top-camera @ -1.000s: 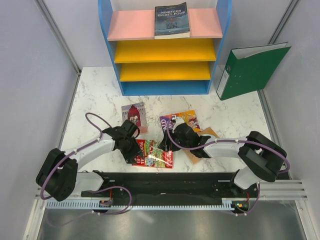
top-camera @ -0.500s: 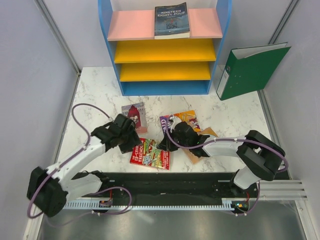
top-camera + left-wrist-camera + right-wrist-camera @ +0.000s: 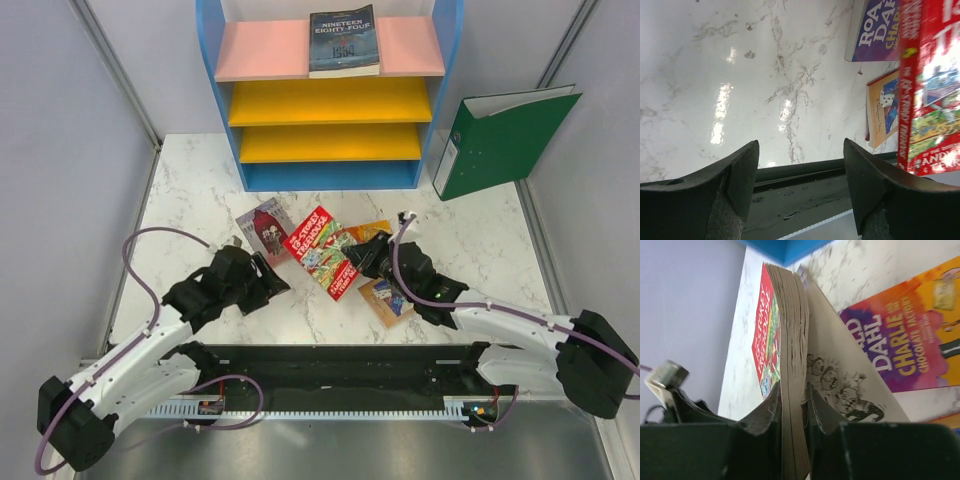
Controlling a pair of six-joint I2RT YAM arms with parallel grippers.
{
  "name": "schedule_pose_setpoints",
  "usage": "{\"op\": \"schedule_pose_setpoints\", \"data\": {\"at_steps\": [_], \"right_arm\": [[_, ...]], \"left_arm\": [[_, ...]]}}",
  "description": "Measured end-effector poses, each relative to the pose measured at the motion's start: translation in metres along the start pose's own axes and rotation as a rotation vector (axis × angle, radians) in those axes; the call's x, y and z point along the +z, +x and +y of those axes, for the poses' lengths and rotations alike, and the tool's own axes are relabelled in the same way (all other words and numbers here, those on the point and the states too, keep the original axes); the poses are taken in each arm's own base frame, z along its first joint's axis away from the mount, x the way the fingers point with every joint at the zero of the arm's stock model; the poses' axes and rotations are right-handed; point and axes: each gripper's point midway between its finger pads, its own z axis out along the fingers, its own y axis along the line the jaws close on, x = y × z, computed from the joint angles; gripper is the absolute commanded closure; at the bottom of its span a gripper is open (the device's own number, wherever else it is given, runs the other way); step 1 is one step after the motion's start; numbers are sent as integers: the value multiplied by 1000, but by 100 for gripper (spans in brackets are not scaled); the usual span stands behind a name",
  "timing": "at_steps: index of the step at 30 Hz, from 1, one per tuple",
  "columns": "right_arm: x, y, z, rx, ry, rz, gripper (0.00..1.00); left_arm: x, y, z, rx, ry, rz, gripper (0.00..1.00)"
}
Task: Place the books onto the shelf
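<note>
The red-green Treehouse book (image 3: 322, 253) is lifted and tilted off the marble, with my right gripper (image 3: 362, 262) shut on its page block (image 3: 790, 330); its back cover hangs open. The purple-orange Charlie book (image 3: 910, 355) lies flat beneath it. My left gripper (image 3: 272, 282) stands open and empty just left of the book, over the marble. A small maroon-grey book (image 3: 265, 228) and an orange-tan one (image 3: 388, 298) lie on the table. The blue-framed shelf (image 3: 330, 175) stands at the back, with Nineteen Eighty-Four (image 3: 344, 40) on its pink top board.
A big green ring binder (image 3: 500, 140) leans against the right wall beside the shelf. Grey partition walls close in both sides. The black base rail (image 3: 330, 365) runs along the table's near edge.
My right gripper shut on the Treehouse book and carried it away from the near edge toward the shelf. My left gripper opened, let go of it and rose.
</note>
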Motion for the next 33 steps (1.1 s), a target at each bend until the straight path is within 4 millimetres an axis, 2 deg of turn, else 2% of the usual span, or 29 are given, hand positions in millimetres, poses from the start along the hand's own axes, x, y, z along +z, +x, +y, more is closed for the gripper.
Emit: {"op": "schedule_pose_setpoints", "data": {"at_steps": [4,10,15,18,22,28,32,33], "right_arm": [[-14,-23,-15,79,64,-125,100],[-23,-28,-45,120,167,-194,100],[-26,-32,-50,130,185,-218,100],[-28,-36,-51,129,191,-232,100],[-32,-39,-57,119,216,-240,100],[-40,-53,-54,131,199,-275,100],[-43,-59,-58,118,213,-285,100],[-43,-59,-59,112,219,-282,100]], "left_arm": [[20,10,-11,11,18,32,25],[49,26,-60,43,170,33,25],[68,38,-98,69,291,24,24],[79,46,-111,84,335,28,24],[84,52,-131,94,412,19,23],[83,48,-161,135,529,-19,23],[87,52,-182,159,615,-7,23],[89,54,-184,163,629,1,15]]}}
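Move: The 13-Storey Treehouse book is already in the right hand's grip by its page edge, in the air, its middle some 9 cm left and 2 cm ahead of that hand. From the left hand, the book's middle is about 11 cm right and 8 cm ahead, near its height. From the right hand, the Roald Dahl book lies roughly 3 cm ahead, 1 cm left, 13 cm below; the brown book 10 cm back, 7 cm right, equally low. The Treehouse book stays pinched in the right hand, which carries it about 9 cm right at nearly constant height and turns some 20 degrees clockwise. The open left hand follows faster, about 20 cm right and 6 cm forward, rising slightly late on, tilting its fingers up and turning clockwise as it closes in on the book's near, spine-side corner; its fingers stay wide and haven't gripped. ##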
